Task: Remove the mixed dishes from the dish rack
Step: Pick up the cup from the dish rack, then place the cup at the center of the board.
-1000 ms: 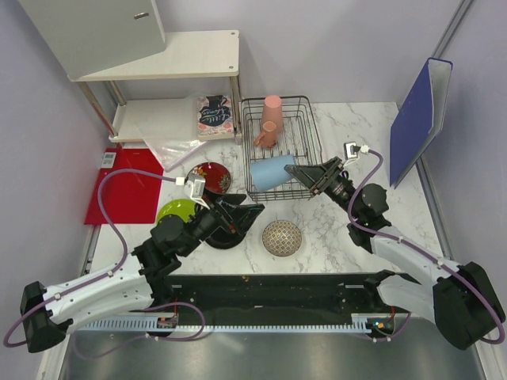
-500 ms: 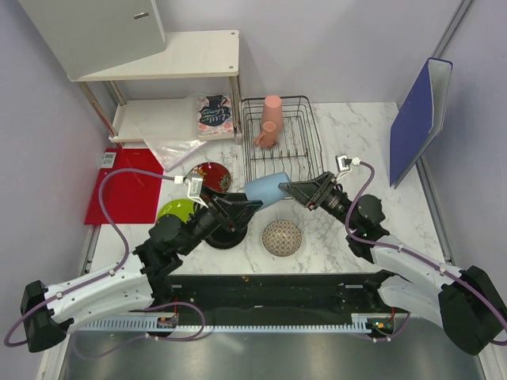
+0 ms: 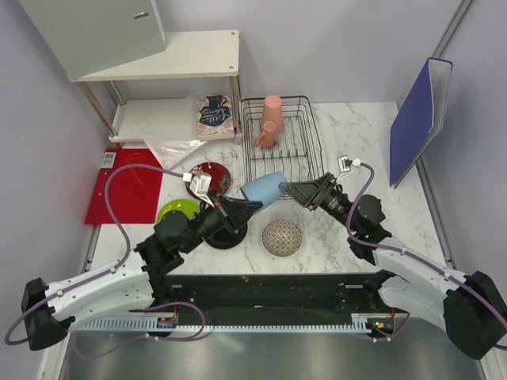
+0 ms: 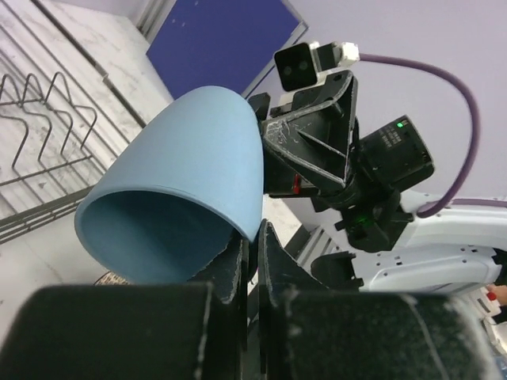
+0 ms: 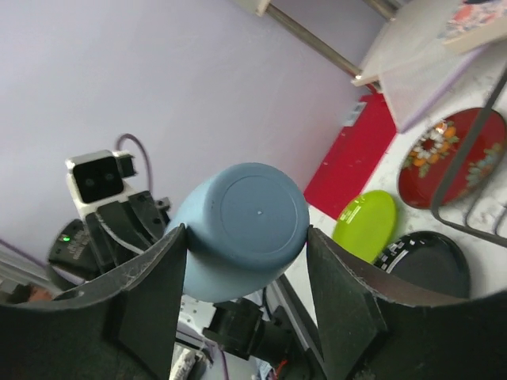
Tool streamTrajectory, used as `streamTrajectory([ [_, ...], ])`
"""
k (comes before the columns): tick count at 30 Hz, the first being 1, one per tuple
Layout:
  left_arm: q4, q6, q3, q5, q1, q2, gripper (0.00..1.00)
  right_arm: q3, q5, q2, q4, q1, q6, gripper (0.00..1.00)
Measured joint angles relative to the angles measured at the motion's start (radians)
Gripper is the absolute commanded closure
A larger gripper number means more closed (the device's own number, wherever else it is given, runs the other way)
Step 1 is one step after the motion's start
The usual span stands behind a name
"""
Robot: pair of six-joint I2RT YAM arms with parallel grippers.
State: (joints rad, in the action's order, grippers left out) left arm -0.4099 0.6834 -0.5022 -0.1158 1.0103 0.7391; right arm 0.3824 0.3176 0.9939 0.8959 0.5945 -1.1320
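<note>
The light-blue cup (image 3: 264,188) hangs on its side just in front of the dish rack (image 3: 317,142), held from both ends. My right gripper (image 3: 286,190) is shut on its base, one finger on each side (image 5: 246,229). My left gripper (image 3: 252,207) is shut on the cup's rim wall (image 4: 253,237), one finger inside the cup (image 4: 198,166). A tall pink cup (image 3: 272,109) and a pink mug (image 3: 265,136) stand in the rack. On the table lie the dark red plate (image 3: 212,176), lime-green plate (image 3: 176,210), black plate (image 3: 228,236) and beige bowl (image 3: 282,237).
A white shelf (image 3: 182,55) stands at the back left, with a floral packet (image 3: 214,113) and clear plastic (image 3: 170,136) under it. A red mat (image 3: 127,186) lies at the left. A blue folder (image 3: 420,111) leans at the right wall.
My right gripper carried the light-blue cup out of the rack toward the near left. My left gripper came up to the cup's rim and shut on it.
</note>
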Motion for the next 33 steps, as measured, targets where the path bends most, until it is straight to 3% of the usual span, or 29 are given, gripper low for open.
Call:
streamTrajectory([
  [1, 0.027, -0.003, -0.011, -0.005, 0.000, 0.000, 0.98, 0.002, -0.008, -0.014, -0.036, 0.002, 0.016, 0.09],
  [2, 0.086, -0.008, -0.040, -0.010, 0.000, 0.001, 0.98, 0.008, -0.015, -0.030, -0.085, 0.004, 0.042, 0.02],
  [7, 0.338, -0.063, -0.198, -0.104, 0.000, 0.020, 0.98, 0.095, -0.094, -0.102, -0.391, 0.017, 0.203, 0.02],
  [12, 0.698, -0.133, -0.484, -0.325, -0.006, 0.108, 0.98, 0.210, -0.276, -0.156, -0.708, 0.018, 0.342, 0.02],
  [15, 0.909, -0.143, -0.673, -0.438, -0.068, 0.206, 0.98, 0.245, -0.391, -0.163, -0.849, 0.018, 0.385, 0.02],
  [20, 1.121, -0.145, -0.826, -0.359, -0.394, 0.400, 0.98, 0.249, -0.496, -0.153, -0.998, 0.018, 0.404, 0.02],
  [23, 1.207, -0.148, -0.859, -0.269, -0.529, 0.548, 0.98, 0.249, -0.516, -0.143, -1.046, 0.018, 0.413, 0.02],
  [33, 1.363, -0.217, -1.166, -0.068, -0.590, 1.025, 0.98, 0.328, -0.526, -0.126, -1.162, 0.019, 0.433, 0.02],
])
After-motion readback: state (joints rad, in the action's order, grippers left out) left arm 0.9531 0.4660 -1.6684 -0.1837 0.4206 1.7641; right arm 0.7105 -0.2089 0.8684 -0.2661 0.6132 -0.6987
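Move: Ahead of the left hand, which still pinches the blue cup's rim wall, the red plate lies about 18 cm forward, 16 cm left and 28 cm down. At about that depth, the black plate is some 4 cm ahead and 10 cm left of the hand, and the patterned bowl level with it, 6 cm right. The rack's middle is about 24 cm ahead, 7 cm right. From the right hand the cup's middle is some 5 cm left. Swinging the cup forward and left, the left hand first rises about 4 cm, then sinks some 17 cm over the red plate, easing a little back right; shut on the rim, it tips its fingers to point steeply down. The right hand opens off the cup's base and draws away right and down about 9 cm each, slightly forward, turning clockwise. ##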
